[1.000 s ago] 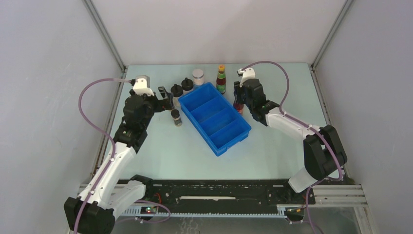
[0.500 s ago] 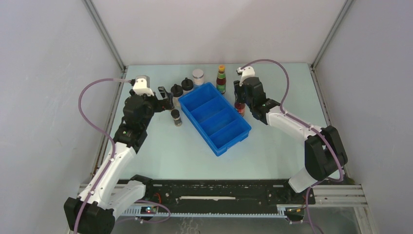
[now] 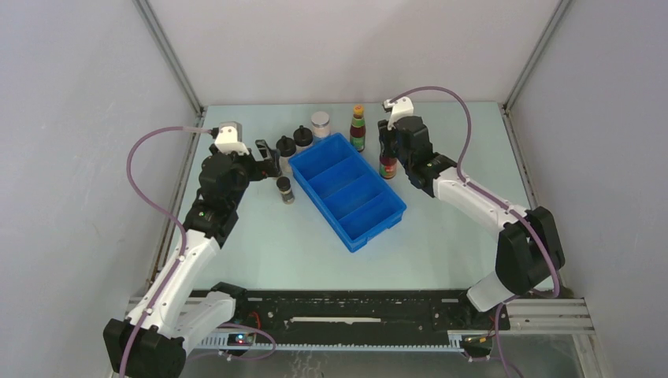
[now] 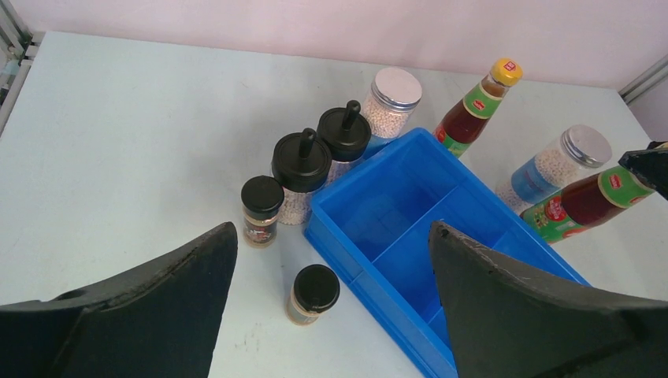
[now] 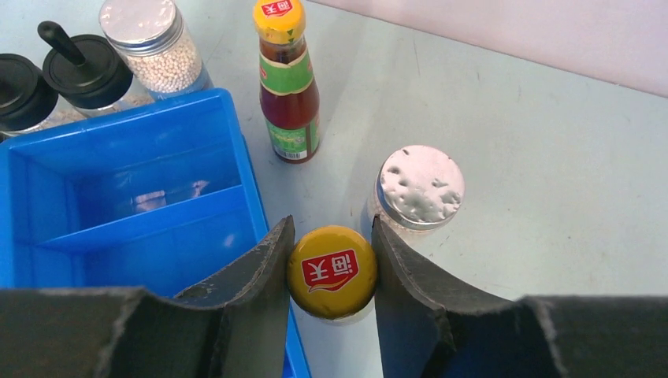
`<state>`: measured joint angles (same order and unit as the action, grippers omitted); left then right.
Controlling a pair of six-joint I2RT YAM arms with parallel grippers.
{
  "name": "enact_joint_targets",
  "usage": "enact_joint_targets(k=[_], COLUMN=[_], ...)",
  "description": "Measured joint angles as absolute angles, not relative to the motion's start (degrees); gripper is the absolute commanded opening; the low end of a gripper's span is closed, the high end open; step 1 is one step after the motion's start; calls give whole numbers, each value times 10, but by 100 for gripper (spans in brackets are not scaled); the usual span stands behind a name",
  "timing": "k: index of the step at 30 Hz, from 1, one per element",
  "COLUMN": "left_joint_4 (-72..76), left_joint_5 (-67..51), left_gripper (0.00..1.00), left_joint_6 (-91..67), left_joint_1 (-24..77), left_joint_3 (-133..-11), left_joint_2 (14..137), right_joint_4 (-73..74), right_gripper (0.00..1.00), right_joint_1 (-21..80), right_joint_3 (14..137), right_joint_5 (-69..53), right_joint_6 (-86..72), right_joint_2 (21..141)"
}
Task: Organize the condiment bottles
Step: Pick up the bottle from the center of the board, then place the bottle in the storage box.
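Note:
My right gripper (image 5: 332, 272) is shut on the yellow cap of a dark-red bottle (image 3: 387, 165), just right of the blue tray (image 3: 358, 236). In the left wrist view that bottle (image 4: 587, 201) leans over. A second dark-red bottle (image 3: 358, 130) stands behind the tray. One pale jar (image 5: 420, 189) stands beside the held bottle, another (image 3: 320, 124) behind the tray. Two knob-lidded black jars (image 4: 301, 169) (image 4: 344, 138) and two short black-lidded jars (image 4: 261, 209) (image 4: 313, 293) stand left of the tray. My left gripper (image 4: 331, 236) hangs open above them, holding nothing.
The blue tray (image 4: 354, 272) lies diagonally mid-table, its compartments holding nothing. Grey walls close in the table on the left, right and back. The arms' bases and a black rail (image 3: 339, 307) line the near edge.
My right gripper has risen slightly with the dark-red bottle in its grip. The left arm has not moved.

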<state>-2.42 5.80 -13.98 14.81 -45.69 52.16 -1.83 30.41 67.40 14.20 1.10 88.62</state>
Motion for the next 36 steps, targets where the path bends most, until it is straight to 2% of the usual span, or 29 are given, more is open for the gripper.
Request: enact_joint_targets(k=[23,36], left_joint_4=[-22,-22], left_joint_5=[58,58], left_gripper=[95,95], left_joint_6=[-140,-140], left_joint_1=[152,154], left_joint_3=[-457,-457], left_joint_2=[522,521], right_joint_4=[12,47], right_gripper=[0,0], right_joint_1=[303,355], right_joint_3=[733,785], right_joint_5=[137,122], right_joint_6=[21,21], right_joint_2=[842,843])
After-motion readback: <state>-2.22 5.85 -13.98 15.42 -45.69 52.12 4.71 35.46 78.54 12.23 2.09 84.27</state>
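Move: My right hand already holds the bottle by its neck just below the yellow cap, a few centimetres off the table. The middle of the blue box lies about 10 cm to its left, 4 cm back and 19 cm below. The other yellow-capped bottle stands roughly 9 cm ahead and 8 cm left; the silver-lidded jar is about 5 cm ahead and 3 cm right. From my left hand the box is some 5 cm ahead, 19 cm right and 25 cm below. I keep my right fingers closed on the bottle's neck and raise it about 10 cm in all, straight up for the first 7 cm. Then, still rising, I swing left some 4 cm and draw back a little, towards the blue box, while the fingers tip up slightly and the hand turns a few degrees counter-clockwise. ##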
